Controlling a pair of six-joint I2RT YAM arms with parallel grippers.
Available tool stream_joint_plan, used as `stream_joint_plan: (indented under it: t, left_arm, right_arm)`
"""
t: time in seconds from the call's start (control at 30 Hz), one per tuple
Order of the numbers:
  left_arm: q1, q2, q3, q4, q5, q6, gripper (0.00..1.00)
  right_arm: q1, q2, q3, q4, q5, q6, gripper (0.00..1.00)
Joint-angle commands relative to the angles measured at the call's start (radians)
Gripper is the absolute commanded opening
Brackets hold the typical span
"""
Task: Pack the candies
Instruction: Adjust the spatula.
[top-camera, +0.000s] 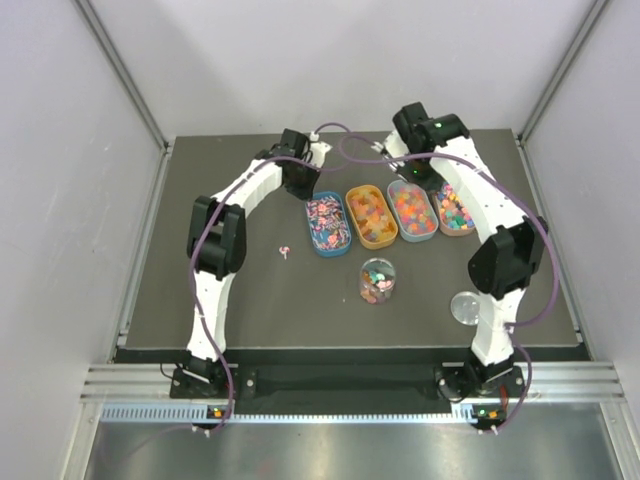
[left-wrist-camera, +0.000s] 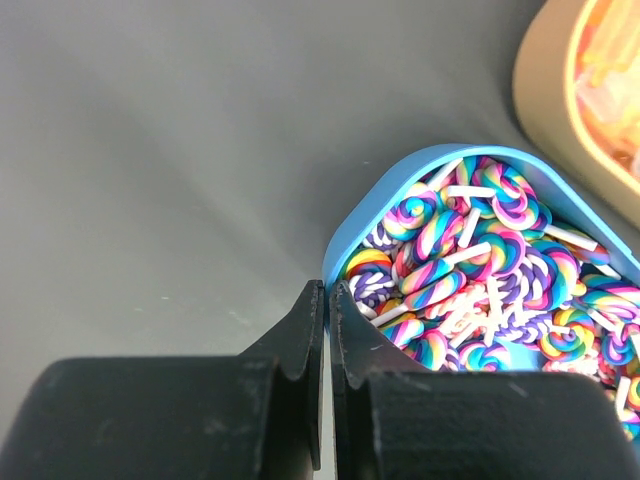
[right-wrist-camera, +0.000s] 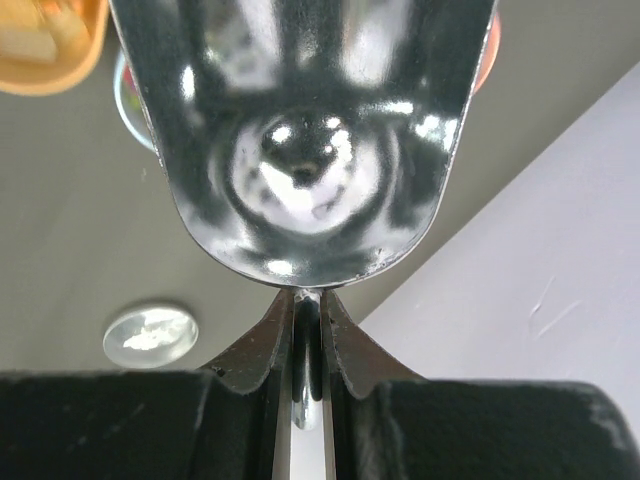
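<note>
Candies fill four oval trays in a row. In the left wrist view the blue tray (left-wrist-camera: 345, 235) holds rainbow swirl candies (left-wrist-camera: 480, 260). My left gripper (left-wrist-camera: 327, 300) is shut on the rim at that tray's rounded end; in the top view the left gripper (top-camera: 308, 186) sits at the tray's far end. The right gripper (right-wrist-camera: 307, 297) is shut on the thin handle of a shiny metal scoop (right-wrist-camera: 300, 130), which fills its view. Seen from above, the right gripper (top-camera: 412, 172) is over the far ends of the right-hand trays. A clear jar (top-camera: 377, 281) holds mixed candies.
From left to right stand the blue tray (top-camera: 327, 224), an orange tray (top-camera: 370, 216), a light blue tray (top-camera: 411, 210) and another orange tray (top-camera: 452, 208). The jar's round lid (top-camera: 465, 306) lies by the right arm. One stray candy (top-camera: 285, 250) lies on the mat.
</note>
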Motion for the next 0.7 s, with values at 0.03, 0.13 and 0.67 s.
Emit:
stream_joint_plan:
  t: [0.03, 0.13, 0.67]
  left_arm:
    - [-0.039, -0.041, -0.009, -0.030, 0.006, -0.115, 0.00]
    - [-0.061, -0.054, -0.032, -0.017, -0.020, -0.155, 0.00]
    - [-0.033, -0.241, -0.023, -0.017, 0.091, -0.166, 0.60]
  right_arm:
    - [-0.059, -0.129, -0.080, -0.098, -0.015, 0.030, 0.00]
    - [-0.085, -0.141, -0.081, -0.103, -0.020, 0.037, 0.00]
    - [-0.179, -0.250, -0.340, -0.121, -0.093, 0.039, 0.00]
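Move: My left fingers are shut on the far-left rim of the blue tray, whose middle lies about 8 cm back and 7 cm right. The orange tray is some 6 cm back and 19 cm right, a loose lollipop 16 cm back and 6 cm left. My right hand holds the spatula high; the clear lid is roughly 22 cm back, 8 cm right and 19 cm below it, the pink tray 5 cm ahead and 8 cm right. With my left hand pinching its rim, I drag the blue tray about 2 cm right and a little back towards the orange tray, then open the fingers to let go, ease back and lift. My right hand keeps the spatula and swings right, then back, right and down towards the lid, some 9 cm in all, turning slightly clockwise. ##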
